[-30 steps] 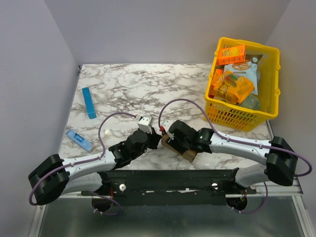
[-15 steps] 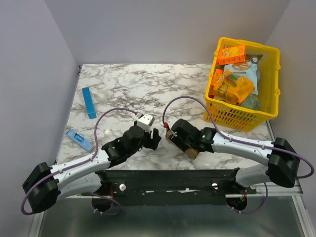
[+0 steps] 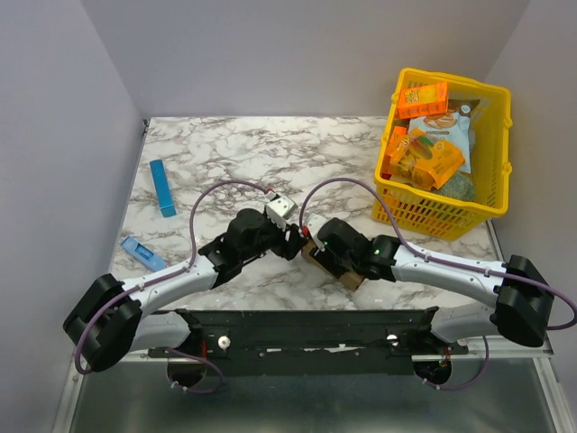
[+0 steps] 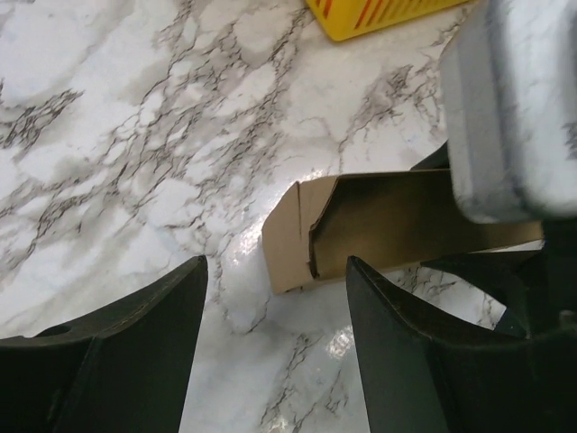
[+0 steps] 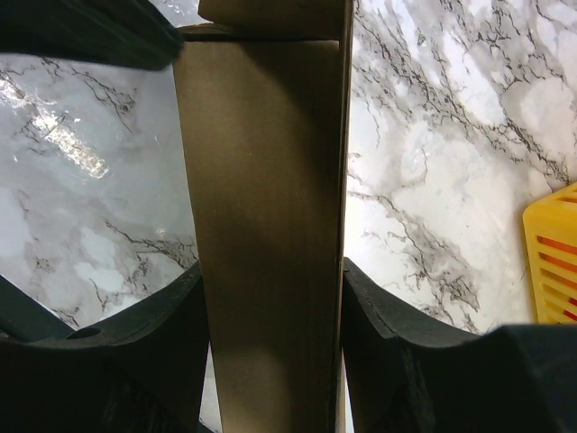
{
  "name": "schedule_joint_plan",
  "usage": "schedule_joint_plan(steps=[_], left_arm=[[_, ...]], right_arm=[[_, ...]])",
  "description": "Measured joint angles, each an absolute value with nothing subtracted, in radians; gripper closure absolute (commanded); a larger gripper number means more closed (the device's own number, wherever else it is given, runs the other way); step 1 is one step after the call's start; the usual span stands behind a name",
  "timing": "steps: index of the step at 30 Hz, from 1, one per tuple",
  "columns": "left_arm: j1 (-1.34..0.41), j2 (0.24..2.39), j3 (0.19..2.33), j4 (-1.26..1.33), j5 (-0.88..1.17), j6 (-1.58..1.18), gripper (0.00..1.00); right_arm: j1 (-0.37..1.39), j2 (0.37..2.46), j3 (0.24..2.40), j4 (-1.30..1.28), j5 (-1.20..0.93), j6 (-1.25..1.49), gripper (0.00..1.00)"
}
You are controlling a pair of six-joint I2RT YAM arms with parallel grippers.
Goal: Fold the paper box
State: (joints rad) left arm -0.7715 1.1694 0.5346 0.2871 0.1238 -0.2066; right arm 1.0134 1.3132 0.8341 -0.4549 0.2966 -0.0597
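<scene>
The paper box point(image 3: 352, 278) is a plain brown carton held up over the marble table near the front centre. My right gripper point(image 3: 317, 253) is shut on it; in the right wrist view both fingers press the sides of the paper box point(image 5: 270, 225) around my right gripper point(image 5: 270, 271). My left gripper point(image 3: 291, 242) stands open just left of the carton's end. In the left wrist view the paper box's point(image 4: 379, 225) open end with a loose flap lies just beyond my left gripper point(image 4: 276, 262), with nothing between its fingers.
A yellow basket point(image 3: 446, 215) with orange snack boxes and bags stands at the back right, its corner showing as yellow basket point(image 5: 554, 262). A slim blue bar point(image 3: 162, 188) and a smaller blue packet point(image 3: 144, 255) lie at the left. Walls close in the table.
My left gripper has opened and swung right and away from me, up to the carton's left end. The right gripper kept its hold and shifted the carton slightly.
</scene>
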Motion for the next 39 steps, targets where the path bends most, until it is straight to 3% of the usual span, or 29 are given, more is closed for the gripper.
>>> schedule_joint_plan(steps=[4,8,21,39], left_arm=[[-0.769,1.204,0.557,0.327,0.168,-0.190,0.30],[-0.765,1.231,0.566,0.352,0.176,-0.183,0.39],[-0.768,1.278,0.588,0.431,0.199,-0.173,0.50],[-0.781,1.303,0.588,0.467,0.230,-0.194,0.91]], right_arm=[[1.013,1.312,0.833,-0.453,0.293,-0.061,0.53],[1.013,1.312,0.833,-0.453,0.290,-0.061,0.53],[1.013,1.314,0.833,-0.450,0.282,-0.069,0.53],[1.012,1.319,0.833,-0.447,0.281,-0.070,0.53]])
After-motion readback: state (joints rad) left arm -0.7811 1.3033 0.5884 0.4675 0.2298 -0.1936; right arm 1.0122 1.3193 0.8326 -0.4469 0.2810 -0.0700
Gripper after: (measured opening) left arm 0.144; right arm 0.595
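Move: The box's near-end flap stands between the left hand's open fingers but beyond their pads, about 4 cm to the right, 1 cm ahead and 1 cm up. The box's body has its middle some 8 cm right, 4 cm back and 4 cm lower. The right gripper's fingers, already gripping it, are roughly 8 cm right, 3 cm back and 4 cm lower. From the right hand, that flap lies about 4 cm ahead, 4 cm left and 5 cm up. The left fingers close from wide to nearly shut around the flap at the box's near end, coming to pinch it as the hand pushes about 4 cm to the right, towards the box, and climbs almost 2 cm, barely turning. The right hand stays in place and keeps its grip across the box body. ##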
